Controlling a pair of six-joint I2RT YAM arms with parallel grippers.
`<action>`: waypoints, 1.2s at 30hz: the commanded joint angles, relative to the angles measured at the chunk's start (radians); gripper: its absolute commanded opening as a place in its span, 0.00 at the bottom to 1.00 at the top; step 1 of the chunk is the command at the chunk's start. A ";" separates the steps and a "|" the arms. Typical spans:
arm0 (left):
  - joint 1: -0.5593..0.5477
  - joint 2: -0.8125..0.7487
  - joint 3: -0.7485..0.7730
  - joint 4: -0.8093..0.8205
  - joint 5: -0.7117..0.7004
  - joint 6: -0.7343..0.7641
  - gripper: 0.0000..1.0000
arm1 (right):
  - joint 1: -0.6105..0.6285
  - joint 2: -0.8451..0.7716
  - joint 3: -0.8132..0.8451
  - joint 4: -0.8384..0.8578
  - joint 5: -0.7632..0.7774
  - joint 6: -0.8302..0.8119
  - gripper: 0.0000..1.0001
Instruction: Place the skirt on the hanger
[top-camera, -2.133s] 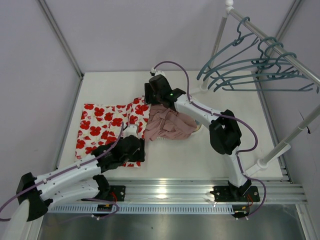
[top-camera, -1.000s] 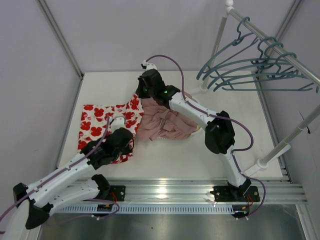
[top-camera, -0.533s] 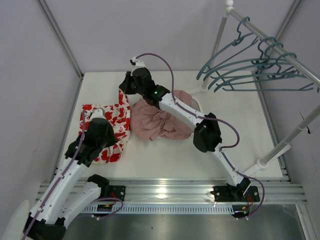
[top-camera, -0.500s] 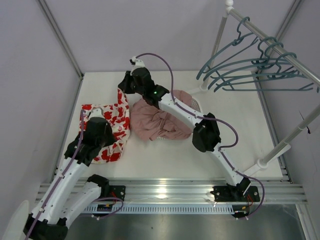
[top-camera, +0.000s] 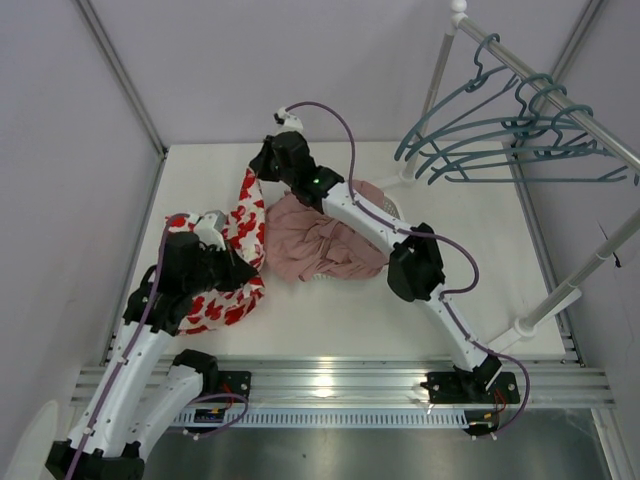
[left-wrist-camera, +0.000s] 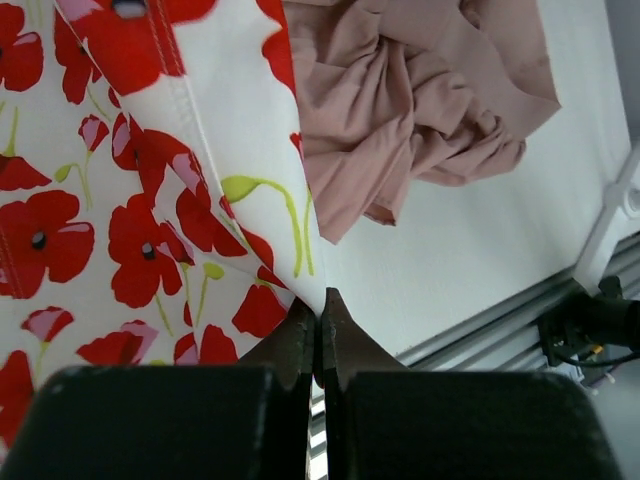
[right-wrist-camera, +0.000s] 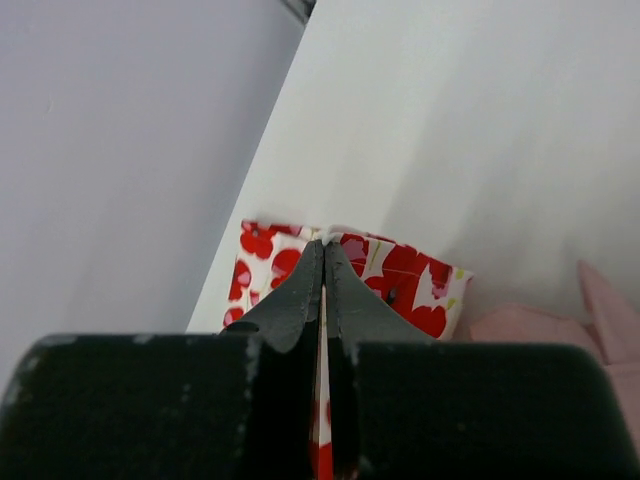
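Observation:
The skirt (top-camera: 238, 225), white with red poppies, is held up off the table's left side between my two grippers. My left gripper (top-camera: 243, 277) is shut on its near edge, and the left wrist view shows the printed cloth (left-wrist-camera: 130, 200) pinched at the fingertips (left-wrist-camera: 321, 300). At the back, my right gripper (top-camera: 259, 176) is shut on the far edge, with a fold of skirt (right-wrist-camera: 400, 275) running through its closed jaws (right-wrist-camera: 324, 243). Several teal-grey hangers (top-camera: 500, 135) hang on the rail at the back right, far from both grippers.
A crumpled dusty-pink garment (top-camera: 320, 245) lies mid-table right of the skirt, also visible in the left wrist view (left-wrist-camera: 420, 110) and the right wrist view (right-wrist-camera: 600, 330). The clothes rail (top-camera: 560, 95) and its stand (top-camera: 560, 295) occupy the right side. Walls close the left and back.
The skirt has been gathered from flat on the table into a raised, bunched band. Over the last half second the left gripper swung right and the right gripper shifted slightly right.

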 joint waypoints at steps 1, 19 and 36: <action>0.001 -0.008 0.017 0.038 0.097 0.003 0.00 | -0.022 -0.104 0.019 0.026 0.061 -0.018 0.00; 0.377 -0.026 -0.026 -0.134 -0.235 -0.164 0.00 | 0.069 0.150 0.174 0.280 -0.137 0.031 0.00; 0.475 -0.002 0.048 -0.309 -0.608 -0.268 0.04 | 0.164 0.295 0.239 0.521 -0.058 0.177 0.00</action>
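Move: Both hands already hold the lifted right edge of the skirt. From the left hand, at its near corner, the skirt's near left corner lies about 9 cm back, 21 cm to the left and 11 cm below; the pink cloth is some 11 cm ahead and 18 cm to the right. From the right hand, the far left corner lies about 8 cm back, 20 cm to the left and 15 cm below, the pink cloth 13 cm back and 17 cm to the right. The left hand swings the skirt's near right corner about 17 cm left over the part still lying on the table, ending some 5 cm lower and slightly back, while its wrist turns nearly 60 degrees counter-clockwise and its fingers stay all but shut, their grip easing only at the end. The right hand keeps its pinch on the far corner, first lifting it some 5 cm, then carrying it left about 13 cm in all, back and down again towards the skirt's far left corner, its left side rolling up a little. ##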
